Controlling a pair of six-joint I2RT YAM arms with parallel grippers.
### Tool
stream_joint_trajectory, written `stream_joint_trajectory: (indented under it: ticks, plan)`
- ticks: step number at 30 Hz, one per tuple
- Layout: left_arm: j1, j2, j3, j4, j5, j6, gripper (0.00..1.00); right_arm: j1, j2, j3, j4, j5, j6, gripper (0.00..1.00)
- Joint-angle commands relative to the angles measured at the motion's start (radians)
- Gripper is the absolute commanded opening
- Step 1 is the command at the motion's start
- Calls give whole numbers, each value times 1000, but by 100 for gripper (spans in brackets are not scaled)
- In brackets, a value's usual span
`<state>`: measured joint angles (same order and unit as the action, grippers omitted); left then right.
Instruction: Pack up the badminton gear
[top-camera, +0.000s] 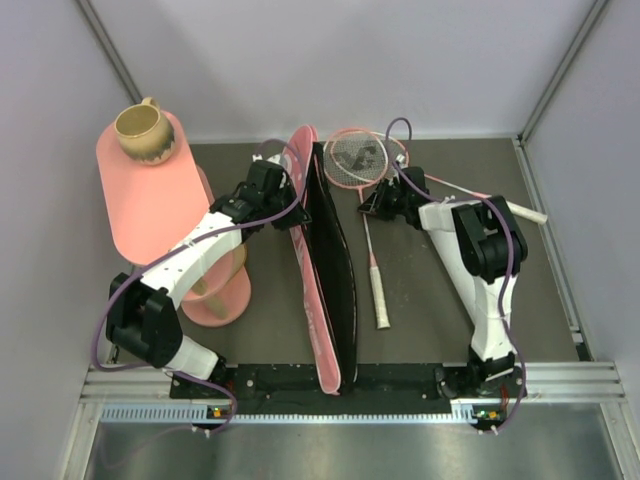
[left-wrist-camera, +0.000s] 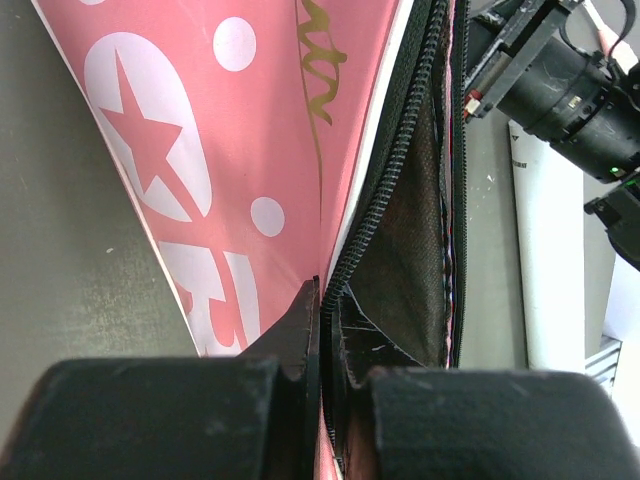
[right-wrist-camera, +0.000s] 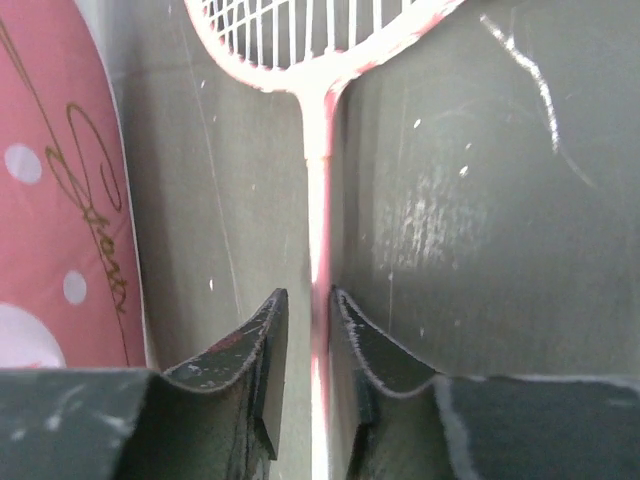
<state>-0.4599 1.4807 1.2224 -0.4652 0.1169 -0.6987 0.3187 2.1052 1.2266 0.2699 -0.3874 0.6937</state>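
The long pink bag (top-camera: 313, 300) lies open down the table's middle, its black lining (top-camera: 337, 255) showing. My left gripper (top-camera: 290, 197) is shut on the bag's zipper edge (left-wrist-camera: 372, 215) near its wide end, the fingertips (left-wrist-camera: 327, 310) pinching the rim. A pink-framed racket (top-camera: 358, 157) lies right of the bag, its shaft (right-wrist-camera: 318, 200) running to a white handle (top-camera: 382, 300). My right gripper (top-camera: 369, 205) straddles that shaft just below the head, its jaws a little apart and loose around it (right-wrist-camera: 310, 320). A second thin shaft with a white grip (top-camera: 527, 213) runs off to the right.
A pink oval tiered table (top-camera: 150, 215) stands at the left with a tan mug (top-camera: 143, 128) on its far end. Grey walls close the table's back and sides. A black rail (top-camera: 400, 378) crosses the near edge between the arm bases.
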Motion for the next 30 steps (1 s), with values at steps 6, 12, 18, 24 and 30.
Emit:
stream_joint_trajectory:
  ticks: [6,12,18,24,30]
  plan:
    - [23,-14,17,60,52,1,0,-33,21,45,108,-88,89,0]
    - [33,13,46,39,15,-59,0,-66,-169,63,-122,-79,-38,0]
    - [33,16,57,77,-39,-108,0,-72,-425,10,-329,-12,-209,0]
    - [35,107,140,91,-3,-125,0,-55,-623,21,-563,110,-338,0]
    - [43,204,241,94,-36,-117,0,88,-743,-15,-742,211,-448,0]
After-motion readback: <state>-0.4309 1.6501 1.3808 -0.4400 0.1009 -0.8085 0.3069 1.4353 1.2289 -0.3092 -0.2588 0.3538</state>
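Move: The pink racket's shaft, just below its head, already runs between the open right fingertips, barely 1 cm below them. The racket's head is centred about 14 cm ahead and 3 cm to the left. The middle of the half-open bag is some 9 cm left, 12 cm back and 6 cm up; the white tube is roughly 27 cm right, 20 cm back. From the left hand, that bit of shaft lies about 11 cm ahead, 16 cm right and 15 cm below. Pinch the racket's shaft shut between the right fingertips down at the table, then lift the racket about 20 cm, drawing back some 8 cm and off to the right, away from the bag, while the fingers tilt up about 20 degrees. Keep the left pinch on the bag's rim and, late on, carry it forward about 5 cm at level height. ##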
